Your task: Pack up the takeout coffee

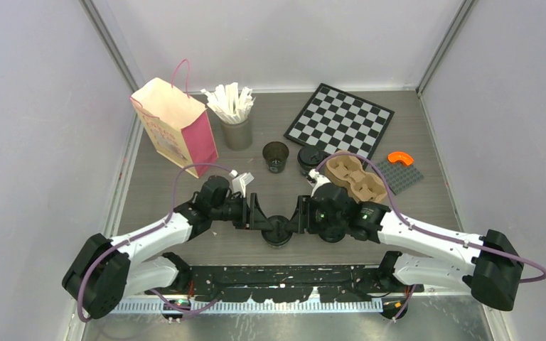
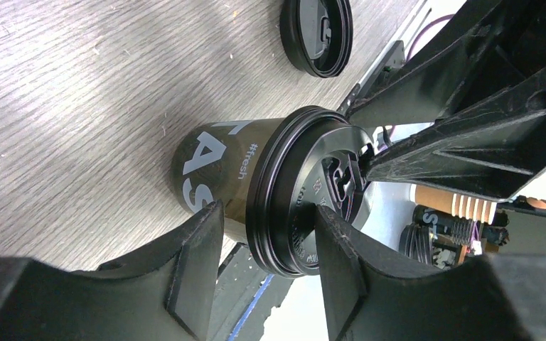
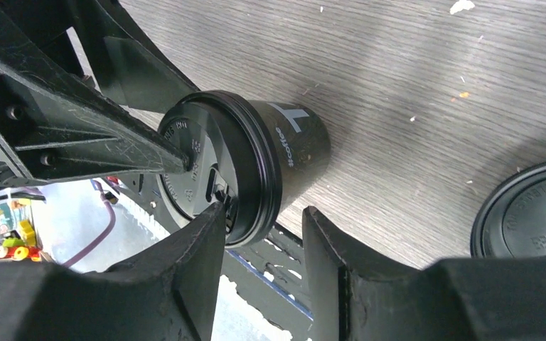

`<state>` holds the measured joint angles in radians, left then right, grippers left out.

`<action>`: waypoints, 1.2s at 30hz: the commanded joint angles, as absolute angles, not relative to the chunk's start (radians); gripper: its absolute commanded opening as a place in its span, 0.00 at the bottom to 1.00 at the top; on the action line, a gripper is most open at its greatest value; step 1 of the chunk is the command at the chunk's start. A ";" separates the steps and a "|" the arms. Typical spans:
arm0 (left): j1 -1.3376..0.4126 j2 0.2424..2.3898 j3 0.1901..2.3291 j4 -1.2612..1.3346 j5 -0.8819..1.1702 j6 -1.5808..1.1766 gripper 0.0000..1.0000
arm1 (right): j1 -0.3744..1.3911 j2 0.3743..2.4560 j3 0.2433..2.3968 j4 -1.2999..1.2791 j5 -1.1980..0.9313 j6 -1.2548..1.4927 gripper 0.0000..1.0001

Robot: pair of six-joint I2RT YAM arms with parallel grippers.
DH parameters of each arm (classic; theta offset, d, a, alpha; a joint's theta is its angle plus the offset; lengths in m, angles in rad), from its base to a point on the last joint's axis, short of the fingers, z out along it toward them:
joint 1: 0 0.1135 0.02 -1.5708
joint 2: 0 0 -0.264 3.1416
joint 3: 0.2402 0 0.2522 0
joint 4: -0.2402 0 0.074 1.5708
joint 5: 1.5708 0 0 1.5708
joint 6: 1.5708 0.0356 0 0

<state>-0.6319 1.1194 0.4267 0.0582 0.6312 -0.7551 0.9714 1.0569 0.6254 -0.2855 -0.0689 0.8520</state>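
A small black takeout coffee cup [image 1: 279,231] with its black lid [image 2: 306,192] on stands near the table's front edge, between both arms. My left gripper [image 1: 261,217] [image 2: 270,209] is open and straddles the lid's rim: one finger lies on the lid top and the other beside the cup wall [image 2: 206,167]. My right gripper [image 1: 297,215] [image 3: 264,209] is open on the opposite side, with one finger against the lid top [image 3: 192,163] and the other off the cup. A second black cup [image 1: 276,156] stands uncovered farther back, a lidded black cup beside it.
A brown two-hole cup carrier [image 1: 355,177] sits just behind the right arm. A grey cup of white stirrers [image 1: 236,131] and a pink paper bag [image 1: 178,128] stand at the back left. A checkerboard [image 1: 340,121] and a grey studded plate [image 1: 400,172] lie at the back right.
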 commanded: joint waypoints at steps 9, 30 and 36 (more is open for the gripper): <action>-0.661 1.112 0.423 0.008 0.539 -0.713 0.50 | 0.973 0.999 0.742 -0.361 -0.058 0.852 0.41; -0.667 1.101 0.427 -0.041 0.527 -0.692 0.49 | 0.990 1.137 0.721 -0.323 -0.066 0.866 0.21; -0.667 1.107 0.423 -0.065 0.514 -0.677 0.49 | 0.990 1.109 0.629 -0.313 -0.061 0.885 0.18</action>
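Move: The lidded coffee cup stands upright between my hands. From my left hand its middle is about 3 cm to the right, 1 cm back and 4 cm down; from my right hand it is some 4 cm left, 1 cm back and 5 cm down. The spare lid lies about 16 cm right of the cup and 3 cm farther out. The open cup stands some 22 cm beyond it, the other lidded cup at the same depth but 10 cm right. I lift my right hand about 3 cm above the lid, narrowing its half-open fingers, then lower it most of the way back and about 1 cm farther left, bringing the nearly shut fingertips down on the lid's right edge. My left hand stays put, still straddling the rim, one finger on the lid's top and the other below against the cup's side. ##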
